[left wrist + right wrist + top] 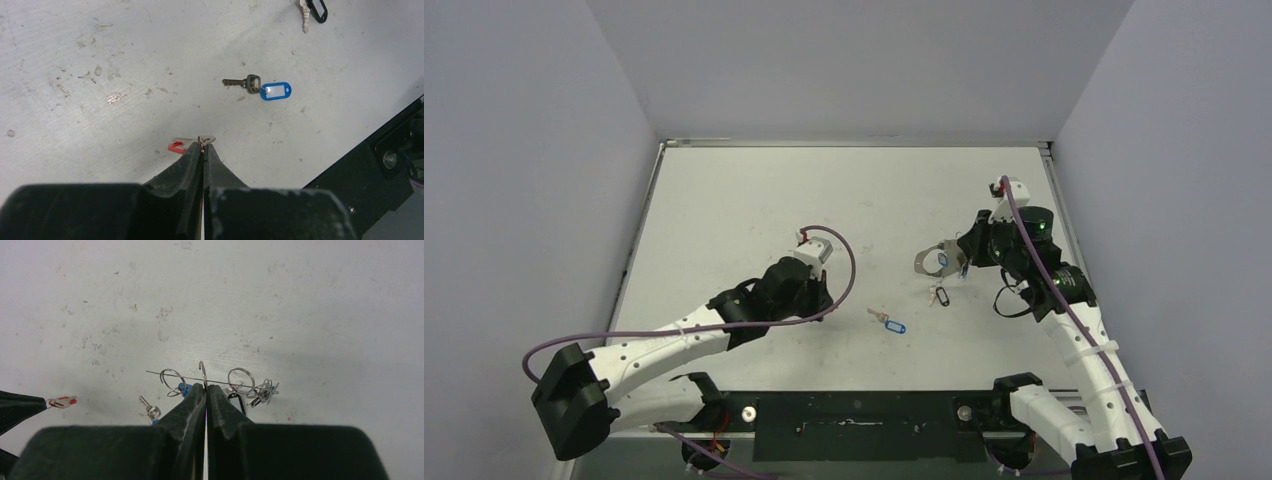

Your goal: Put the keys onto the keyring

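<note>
My left gripper [204, 144] is shut on the key with the red tag [176, 147], pinching it by its small ring above the table. In the top view that gripper [821, 292] hangs left of centre. Another key with a blue tag [275, 91] lies flat on the table [754, 190] ahead of it, also visible from above [889, 323]. My right gripper [206, 386] is shut on the keyring [160, 373], a thin hoop seen edge-on, held off the table [927, 262]. A black-tagged key [235, 402] and a blue tag [182, 388] hang from it.
A tangle of small split rings [262, 390] hangs at the hoop's right end. The black mounting bar [854, 415] runs along the near table edge. Grey walls close the table at left, back and right.
</note>
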{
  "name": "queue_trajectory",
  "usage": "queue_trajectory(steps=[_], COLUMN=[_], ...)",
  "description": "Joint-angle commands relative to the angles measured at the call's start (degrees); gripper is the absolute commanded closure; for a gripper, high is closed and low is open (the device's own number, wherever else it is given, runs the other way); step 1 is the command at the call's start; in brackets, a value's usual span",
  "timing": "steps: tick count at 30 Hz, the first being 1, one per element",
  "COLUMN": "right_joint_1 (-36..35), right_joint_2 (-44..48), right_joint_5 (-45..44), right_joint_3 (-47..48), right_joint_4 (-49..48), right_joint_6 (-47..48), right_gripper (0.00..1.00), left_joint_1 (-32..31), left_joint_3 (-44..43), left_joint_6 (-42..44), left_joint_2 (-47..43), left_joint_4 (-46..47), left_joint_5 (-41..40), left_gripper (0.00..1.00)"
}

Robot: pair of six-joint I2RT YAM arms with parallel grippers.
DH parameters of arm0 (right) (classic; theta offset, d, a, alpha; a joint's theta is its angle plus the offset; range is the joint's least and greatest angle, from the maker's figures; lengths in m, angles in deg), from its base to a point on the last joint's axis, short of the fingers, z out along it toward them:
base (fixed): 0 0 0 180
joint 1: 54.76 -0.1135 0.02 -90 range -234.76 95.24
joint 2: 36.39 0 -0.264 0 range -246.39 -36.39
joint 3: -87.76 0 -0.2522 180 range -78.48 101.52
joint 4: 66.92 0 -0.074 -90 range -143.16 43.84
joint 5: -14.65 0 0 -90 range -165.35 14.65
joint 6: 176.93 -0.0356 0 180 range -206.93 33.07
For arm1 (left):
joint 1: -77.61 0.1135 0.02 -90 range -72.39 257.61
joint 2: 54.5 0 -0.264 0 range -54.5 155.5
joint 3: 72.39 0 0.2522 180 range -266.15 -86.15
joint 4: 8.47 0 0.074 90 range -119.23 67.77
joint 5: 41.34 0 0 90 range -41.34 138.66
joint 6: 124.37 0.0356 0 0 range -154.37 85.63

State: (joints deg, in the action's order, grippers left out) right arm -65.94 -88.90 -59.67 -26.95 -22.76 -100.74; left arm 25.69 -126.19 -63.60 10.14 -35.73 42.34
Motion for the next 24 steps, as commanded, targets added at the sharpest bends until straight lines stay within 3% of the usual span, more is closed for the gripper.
queue_trajectory(steps=[1,13,24], right_joint_1=[0.46,-1.25,-20.50], right_joint_2=[1.27,-0.36,-3.57], right_joint_5=[1.01,16.94,10.65], right_joint_3=[3.90,9.69,9.54], right_joint_4=[0.01,1.69,-3.15], right_joint_6=[0.61,0.63,-2.54], right_gripper=[1.00,1.00,1.00], left_joint_1=[0.21,0.23,0.20], left_joint_3=[1.79,7.26,11.64], left_joint_6=[3.97,5.33,3.65], left_joint_2=[-5.23,-15.76,-22.42], left_joint_4=[2.70,5.82,8.42], left_joint_5=[-1.57,-2.45,-0.96], left_gripper=[1.00,1.00,1.00])
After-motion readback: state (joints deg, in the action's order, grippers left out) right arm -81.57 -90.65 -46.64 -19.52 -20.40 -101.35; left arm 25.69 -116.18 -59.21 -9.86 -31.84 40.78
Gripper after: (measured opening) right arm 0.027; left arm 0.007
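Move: Some 25 cm left of the right hand, 7 cm nearer the base and 10 cm lower is the red-tagged key, held in the left fingers. The keyring hanging from the right hand has its middle about 20 cm right of the left hand, 8 cm ahead and 6 cm higher. From the right hand, the blue-tagged key on the table is roughly 13 cm left, 7 cm back and 21 cm below. Swinging the held keyring towards the left hand's red-tagged key, the right arm rises about 5 cm, then sweeps left roughly 10 cm and back 6 cm, turning counter-clockwise nearly 30 degrees with its grip kept. The left hand, still pinching its key, rises and eases left a few centimetres, fingertips tilting up. ##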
